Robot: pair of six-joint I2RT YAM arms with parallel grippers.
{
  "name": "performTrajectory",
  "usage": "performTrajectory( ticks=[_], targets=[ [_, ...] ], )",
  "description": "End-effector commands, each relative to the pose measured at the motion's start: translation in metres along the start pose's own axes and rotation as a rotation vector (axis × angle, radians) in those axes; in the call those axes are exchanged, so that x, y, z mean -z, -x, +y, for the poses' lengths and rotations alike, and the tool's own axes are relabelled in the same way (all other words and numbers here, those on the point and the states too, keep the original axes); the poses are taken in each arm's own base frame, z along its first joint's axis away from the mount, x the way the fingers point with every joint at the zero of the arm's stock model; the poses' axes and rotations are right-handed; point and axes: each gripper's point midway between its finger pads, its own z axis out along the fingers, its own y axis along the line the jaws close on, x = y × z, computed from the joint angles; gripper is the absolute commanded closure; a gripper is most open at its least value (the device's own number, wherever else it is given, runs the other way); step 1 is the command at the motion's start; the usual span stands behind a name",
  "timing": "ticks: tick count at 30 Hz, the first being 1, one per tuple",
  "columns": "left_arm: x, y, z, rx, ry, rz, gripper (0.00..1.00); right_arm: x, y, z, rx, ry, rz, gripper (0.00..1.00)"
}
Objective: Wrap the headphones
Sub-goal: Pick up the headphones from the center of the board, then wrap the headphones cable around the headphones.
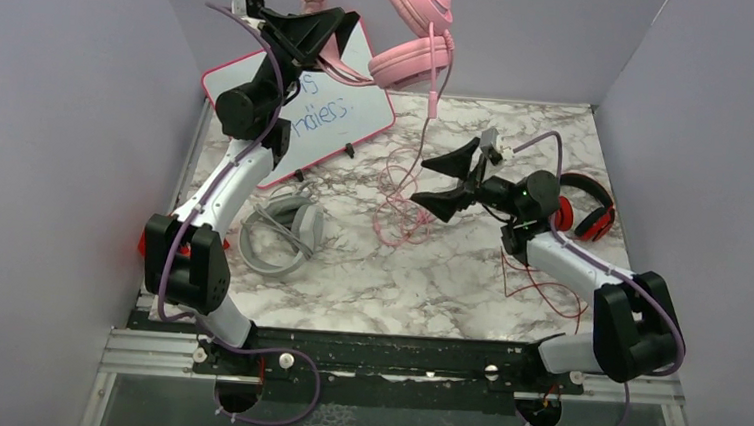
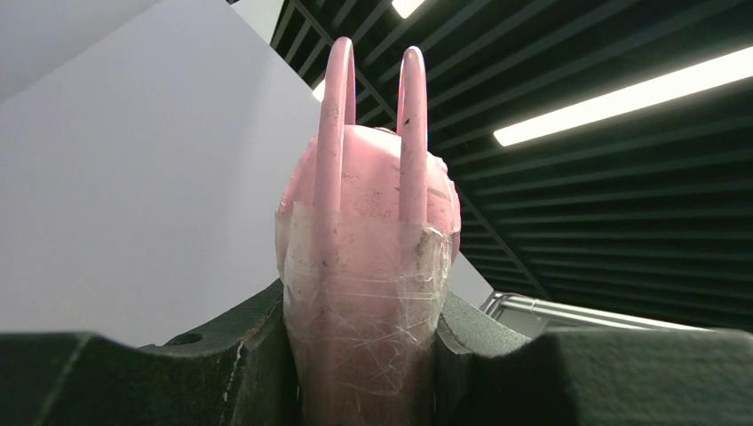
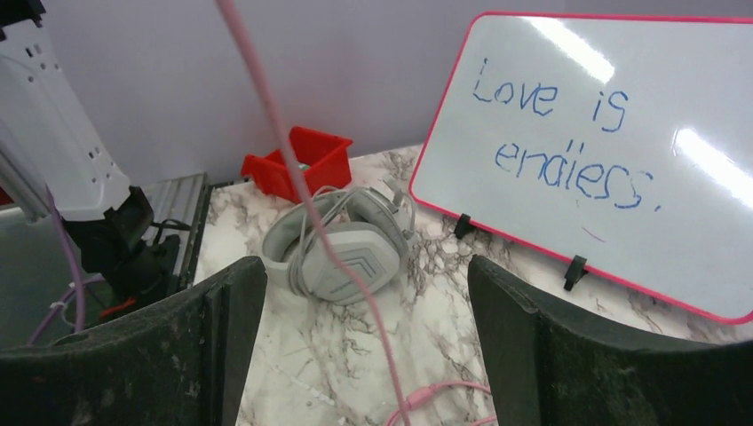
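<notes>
My left gripper (image 1: 324,31) is raised at the back and shut on the pink headphones (image 1: 415,15). In the left wrist view its jaws (image 2: 364,355) clamp the taped part of the pink headband (image 2: 366,257). The pink cable (image 1: 431,107) hangs down from a cup to a loose tangle (image 1: 398,213) on the table. My right gripper (image 1: 452,183) stands open beside that hanging cable. In the right wrist view the cable (image 3: 342,275) runs free between the spread fingers (image 3: 366,346). The grey headphones (image 1: 281,231) lie at the left. The red-and-black headphones (image 1: 586,208) lie at the right behind my right arm.
A pink-framed whiteboard (image 1: 331,120) with blue writing leans at the back left, under my left arm. A red bin (image 3: 297,160) sits by the left table edge. A thin red cable (image 1: 539,279) trails over the marble near my right arm. Grey walls close three sides.
</notes>
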Motion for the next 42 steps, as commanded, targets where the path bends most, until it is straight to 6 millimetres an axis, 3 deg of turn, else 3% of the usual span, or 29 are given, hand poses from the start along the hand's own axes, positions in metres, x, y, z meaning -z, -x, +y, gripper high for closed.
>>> performTrajectory(
  ticks=[1, 5, 14, 23, 30, 32, 36, 37, 39, 42],
  targets=[
    [-0.016, 0.003, -0.057, -0.048, -0.134, -0.036, 0.84, 0.002, 0.029, 0.01, 0.018, -0.015, -0.113, 0.13],
    [-0.017, 0.002, -0.064, -0.046, -0.141, -0.036, 0.84, -0.002, 0.015, 0.013, 0.016, 0.051, -0.096, 0.15],
    [-0.021, 0.0, -0.08, -0.045, -0.175, -0.024, 0.84, -0.024, -0.004, -0.005, -0.007, 0.068, -0.107, 0.17],
    [-0.023, -0.003, -0.091, -0.032, -0.203, -0.012, 0.84, -0.037, -0.039, 0.011, -0.091, 0.174, -0.095, 0.26],
    [-0.024, -0.006, -0.099, -0.024, -0.218, 0.002, 0.84, -0.044, -0.069, -0.008, -0.111, 0.139, -0.041, 0.33],
    [-0.024, -0.007, -0.101, -0.019, -0.222, 0.006, 0.84, -0.048, -0.072, -0.012, -0.121, 0.139, -0.036, 0.44],
    [-0.021, -0.009, -0.102, -0.002, -0.225, 0.017, 0.84, -0.051, -0.061, -0.015, -0.146, 0.132, -0.027, 0.89],
    [-0.02, -0.01, -0.101, 0.003, -0.222, 0.024, 0.85, -0.05, -0.056, -0.026, -0.178, 0.082, -0.03, 0.98],
    [-0.019, -0.018, -0.1, -0.002, -0.211, 0.07, 0.86, -0.043, -0.046, -0.046, -0.226, 0.043, -0.02, 0.99],
    [-0.012, -0.046, -0.086, -0.032, -0.154, 0.227, 0.87, -0.035, -0.027, -0.1, -0.286, -0.042, 0.033, 0.99]
  ],
)
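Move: Just off the right hand's open fingertips hangs the pink headphones' cable, the stretch to be caught being about 4 cm to its left, 2 cm ahead and 5 cm lower. The pink headphones are roughly 8 cm ahead, 5 cm left and 35 cm above that hand; the cable coil is on the table about 4 cm left, 3 cm ahead, 25 cm below. From the left hand, the stretch is some 13 cm right, 3 cm back and 35 cm down. Reaching left and down some 5 to 7 cm towards the hanging cable, the right hand, fingers wide and tipping about 10 degrees, shuts its fingertips and pinches the strand, then draws it forward a few centimetres while rising slightly. The left hand keeps its grip on the headband and lifts the pink headphones about 4 cm, easing back 3 cm. ##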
